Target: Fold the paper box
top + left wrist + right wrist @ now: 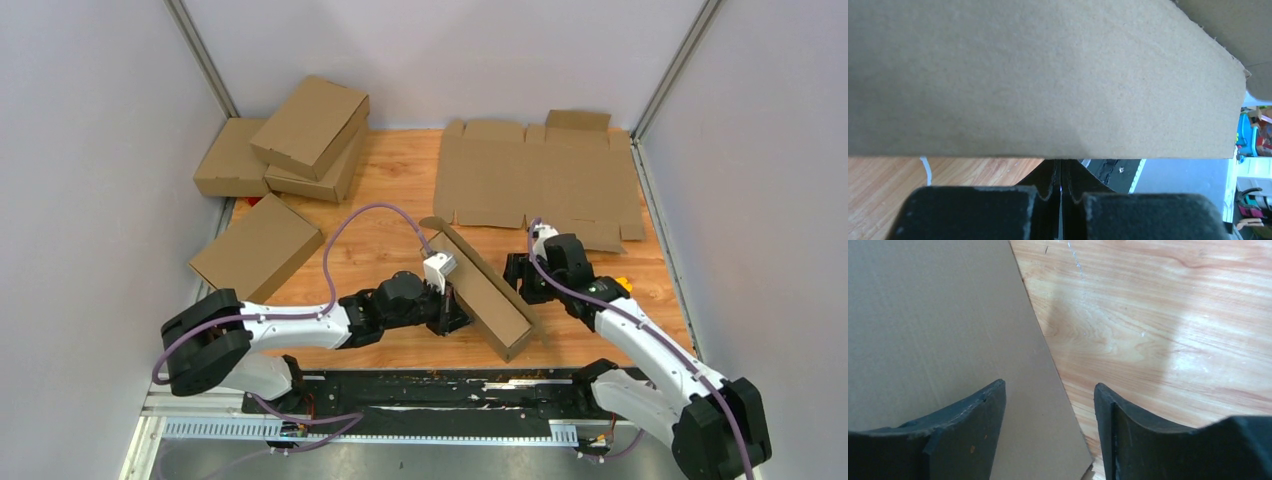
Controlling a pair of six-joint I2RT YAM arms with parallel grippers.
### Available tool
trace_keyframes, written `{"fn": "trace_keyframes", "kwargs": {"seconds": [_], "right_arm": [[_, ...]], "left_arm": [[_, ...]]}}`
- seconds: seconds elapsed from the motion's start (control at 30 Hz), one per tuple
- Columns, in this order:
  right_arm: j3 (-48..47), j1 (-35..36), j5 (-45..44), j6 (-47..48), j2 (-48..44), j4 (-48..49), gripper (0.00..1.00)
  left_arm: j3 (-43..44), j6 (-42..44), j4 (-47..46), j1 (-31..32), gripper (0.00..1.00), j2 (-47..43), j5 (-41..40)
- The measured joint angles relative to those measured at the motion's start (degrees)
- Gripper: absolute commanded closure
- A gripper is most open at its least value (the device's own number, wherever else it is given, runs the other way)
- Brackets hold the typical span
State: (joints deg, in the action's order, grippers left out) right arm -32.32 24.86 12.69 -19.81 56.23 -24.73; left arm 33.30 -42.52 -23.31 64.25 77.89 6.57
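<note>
The paper box [482,288] is a shallow brown cardboard box standing on its long edge, running diagonally across the wooden table [380,250] between my two arms. My left gripper [452,302] is shut, its tips against the box's left face. That face [1038,75] fills the left wrist view above the closed fingertips [1061,162], and nothing shows between them. My right gripper [522,276] is open just right of the box. In the right wrist view its jaws [1048,390] straddle the edge of a cardboard panel [933,325] without clamping it.
A flat die-cut cardboard sheet [535,185] lies at the back right. Three folded boxes are piled at the back left [300,140], and another [257,247] lies at the left. A small yellow object [622,283] sits by the right arm. Grey walls close in both sides.
</note>
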Motion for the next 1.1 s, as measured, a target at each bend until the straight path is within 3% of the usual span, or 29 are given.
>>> {"fn": "trace_keyframes", "kwargs": {"seconds": [0.4, 0.63, 0.9, 1.1], "right_arm": [[-0.2, -0.7, -2.8, -2.7, -12.0, -3.0, 0.14], [-8.7, -0.7, -3.3, -3.0, -19.1, -5.9, 0.04], [-18.7, 0.9, 8.6, -1.9, -16.2, -9.7, 0.00], [-24.2, 12.5, 4.3, 0.2, -10.1, -18.6, 0.00]], "left_arm": [[0.0, 0.7, 2.6, 0.0, 1.00, -4.2, -2.5], [0.0, 0.9, 3.1, 0.0, 1.00, -4.3, -2.6], [0.0, 0.9, 2.0, 0.0, 1.00, -3.0, -2.7], [0.0, 0.9, 1.1, 0.0, 1.00, -2.0, -3.0]]}}
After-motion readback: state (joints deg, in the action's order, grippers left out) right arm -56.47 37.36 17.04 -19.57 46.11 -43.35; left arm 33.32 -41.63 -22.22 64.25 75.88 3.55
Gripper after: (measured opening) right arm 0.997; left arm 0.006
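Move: The paper box stands on edge, its middle about 8 cm to the right hand's left, some 2 cm back and at about its height. Its lid flap lies between, about 4 cm left of that hand and 1 cm back. The flat cardboard sheet is some 27 cm ahead, 7 cm right and 8 cm below. From the left hand, beside the box's left wall, the box's middle is about 8 cm ahead, 4 cm right and 3 cm below. The paper box's lid flap is left behind as the right hand climbs almost straight up about 18 cm, spreading its part-open fingers to full width and tipping them up some 20 degrees; it then swings left and back, roughly 5 cm each way, over the box, turning counter-clockwise and starting to sink. The left hand, fingers still shut, stays beside the left wall, edging up a centimetre. ##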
